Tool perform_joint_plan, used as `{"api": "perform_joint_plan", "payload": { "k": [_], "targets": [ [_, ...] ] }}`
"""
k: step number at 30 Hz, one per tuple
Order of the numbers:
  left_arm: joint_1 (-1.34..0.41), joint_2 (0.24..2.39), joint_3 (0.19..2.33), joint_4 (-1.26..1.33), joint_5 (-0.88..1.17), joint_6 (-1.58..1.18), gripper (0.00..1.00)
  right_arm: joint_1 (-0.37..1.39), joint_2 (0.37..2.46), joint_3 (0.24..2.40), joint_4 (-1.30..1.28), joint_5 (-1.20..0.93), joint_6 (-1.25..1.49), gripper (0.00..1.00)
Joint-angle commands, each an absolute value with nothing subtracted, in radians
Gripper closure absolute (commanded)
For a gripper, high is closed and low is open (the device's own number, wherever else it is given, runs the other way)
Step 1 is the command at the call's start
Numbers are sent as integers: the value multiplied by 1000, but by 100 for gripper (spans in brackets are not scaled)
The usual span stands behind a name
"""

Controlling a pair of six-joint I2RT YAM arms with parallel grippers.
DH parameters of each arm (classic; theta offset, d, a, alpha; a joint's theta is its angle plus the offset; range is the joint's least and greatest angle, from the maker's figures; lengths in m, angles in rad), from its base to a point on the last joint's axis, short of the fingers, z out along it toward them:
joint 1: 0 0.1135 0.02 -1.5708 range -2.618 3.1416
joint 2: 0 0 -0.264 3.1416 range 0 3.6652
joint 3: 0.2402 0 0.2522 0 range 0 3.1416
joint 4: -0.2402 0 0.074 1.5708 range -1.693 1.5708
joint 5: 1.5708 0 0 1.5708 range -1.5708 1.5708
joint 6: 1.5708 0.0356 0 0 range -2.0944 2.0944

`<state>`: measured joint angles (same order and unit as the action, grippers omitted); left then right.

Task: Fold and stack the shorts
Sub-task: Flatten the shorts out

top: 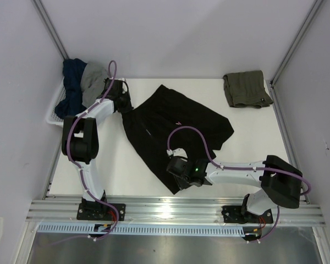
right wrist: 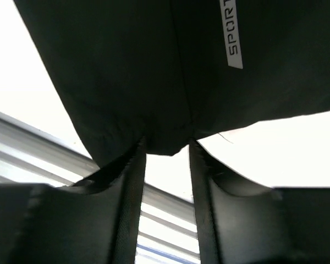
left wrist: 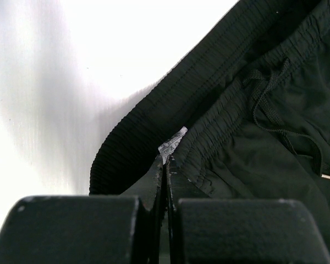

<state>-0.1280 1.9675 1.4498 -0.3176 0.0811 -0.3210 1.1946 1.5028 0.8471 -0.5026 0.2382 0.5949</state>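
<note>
The black shorts [top: 173, 124] lie spread across the middle of the white table, waistband to the left. My left gripper [top: 125, 105] sits at that waistband. In the left wrist view its jaws [left wrist: 166, 159] are shut, pinching the ribbed waistband [left wrist: 154, 126] beside a small white label [left wrist: 173, 144], with the drawstring [left wrist: 269, 110] to the right. My right gripper [top: 175, 174] is at the near hem corner. Its jaws [right wrist: 166, 142] stand open, and the hem [right wrist: 126, 66] with a white "SPORT" mark [right wrist: 232, 33] hangs at the fingertips. The olive-green shorts [top: 246, 89] lie folded at the back right.
A white basket [top: 56, 114] holding blue and grey clothes stands at the back left, right beside the left arm. An aluminium rail [top: 170, 208] runs along the near table edge and shows below the right fingers [right wrist: 22, 143]. Walls close in both sides.
</note>
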Motion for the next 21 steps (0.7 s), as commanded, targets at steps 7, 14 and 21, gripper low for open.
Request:
{"api": "perform_joint_plan", "payload": {
  "k": [7, 14, 21],
  "targets": [
    [-137, 1922, 1489, -314, 71, -299, 100, 1177, 1516, 850, -453, 244, 592, 73],
    [-140, 1922, 1496, -318, 63, -298, 100, 1180, 1485, 861, -489, 275, 589, 100],
    [-140, 1922, 1503, -325, 63, -298, 100, 1180, 1457, 850, -485, 253, 588, 100]
  ]
}}
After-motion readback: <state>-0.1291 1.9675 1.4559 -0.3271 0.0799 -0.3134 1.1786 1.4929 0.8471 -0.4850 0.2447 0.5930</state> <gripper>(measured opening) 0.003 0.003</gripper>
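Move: The right hand hovers at the black shorts' leg hem, which lies about 1 cm ahead and 1 cm below its parted fingers. From this hand, the hem's outer corner is some 3 cm back and 3 cm left, and the SPORT print about 8 cm straight ahead. The left hand still holds the waistband; from it the hem lies roughly 33 cm back, 24 cm right and 5 cm lower. The right hand eases about 1 cm forward and shuts its fingers on the hem; the left keeps the waistband. ##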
